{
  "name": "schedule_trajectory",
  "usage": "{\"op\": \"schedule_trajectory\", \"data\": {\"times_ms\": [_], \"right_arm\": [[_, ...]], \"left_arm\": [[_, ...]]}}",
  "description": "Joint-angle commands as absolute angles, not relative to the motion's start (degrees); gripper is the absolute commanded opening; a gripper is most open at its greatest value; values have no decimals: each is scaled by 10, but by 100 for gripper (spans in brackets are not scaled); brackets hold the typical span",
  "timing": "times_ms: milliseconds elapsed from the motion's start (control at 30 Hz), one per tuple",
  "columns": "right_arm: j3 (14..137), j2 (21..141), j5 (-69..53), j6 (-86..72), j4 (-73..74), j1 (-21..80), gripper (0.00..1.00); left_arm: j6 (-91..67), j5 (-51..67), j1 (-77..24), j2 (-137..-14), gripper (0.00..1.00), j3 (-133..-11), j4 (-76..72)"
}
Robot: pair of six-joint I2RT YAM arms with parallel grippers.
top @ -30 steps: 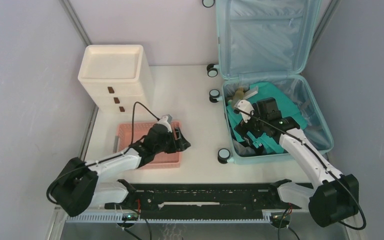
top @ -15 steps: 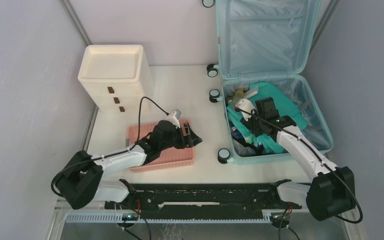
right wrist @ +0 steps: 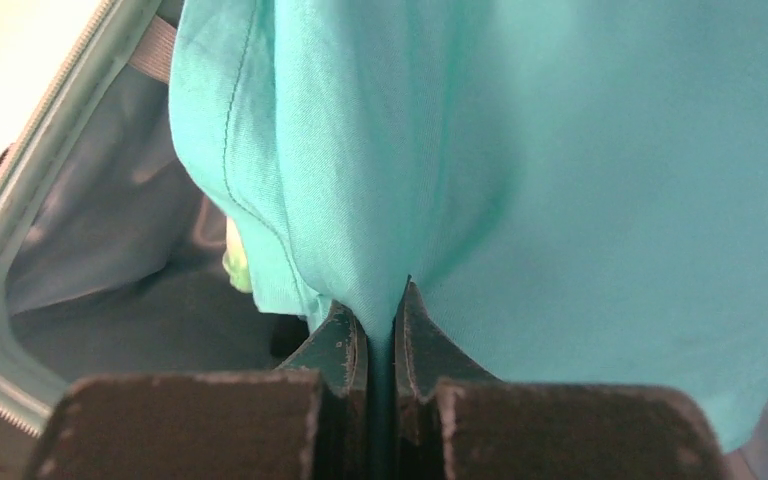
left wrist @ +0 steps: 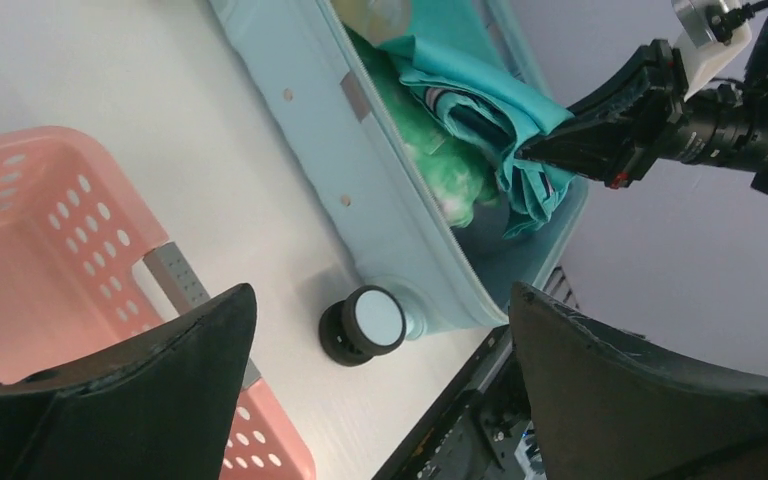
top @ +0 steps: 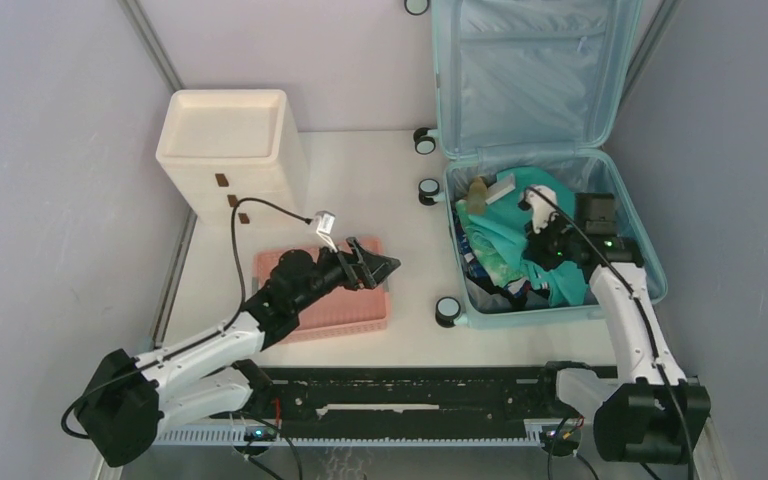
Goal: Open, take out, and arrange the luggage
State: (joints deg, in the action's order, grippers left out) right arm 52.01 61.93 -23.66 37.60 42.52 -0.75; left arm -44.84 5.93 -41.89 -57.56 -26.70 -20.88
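The luggage lies open at the right of the table, its lid leaning on the back wall. A teal cloth and other soft items fill the lower half. My right gripper is inside it, shut on a fold of the teal cloth, which is pinched between the fingertips of the right gripper. My left gripper hovers open and holds nothing, over the right edge of the pink basket, pointing at the luggage. In the left wrist view, the luggage's side wall and a caster wheel lie ahead of the left gripper.
A cream-white drawer cabinet stands at the back left. The pink basket sits in front of it, left of the luggage. A black rail runs along the near edge. Grey walls close both sides.
My right gripper closed on the teal cloth and drew back to the right with it. My left gripper opened wide, and its arm swung up over the basket's right edge.
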Motion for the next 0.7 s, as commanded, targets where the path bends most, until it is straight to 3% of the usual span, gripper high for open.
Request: {"op": "schedule_trajectory", "data": {"times_ms": [0,200,667], "right_arm": [[568,589,-387,400,502,-88,0],[616,611,-488,429,561,-157,0],[663,633,-568,437,610,-172,0]], "left_arm": [[-498,56,-421,-569,100,-240,-318],[-552,100,-450,-628,100,-279,-396],[-648,-57,-578,-871,100,-494,-449]]}}
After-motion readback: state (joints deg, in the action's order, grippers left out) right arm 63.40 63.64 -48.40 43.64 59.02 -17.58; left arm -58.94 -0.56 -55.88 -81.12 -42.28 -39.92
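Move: The teal garment, already pinched in the right fingers, lies about 28 cm to the right of the left hand, 3 cm ahead and 7 cm lower; its middle is some 3 cm ahead of the right fingertips and 4 cm below. From the left hand, the green garment is 21 cm right, level ahead and 12 cm below; the suitcase's near left wheel is 14 cm right, 8 cm back and 16 cm down. Bring the left gripper, kept wide open, about 12 cm to the right and 6 cm up, over the suitcase's left rim towards the teal garment, rolling its left side down some 15 degrees. Meanwhile keep the right fingers shut on the garment and lift about 6 cm, easing back slightly and rolling that hand's left side up. ##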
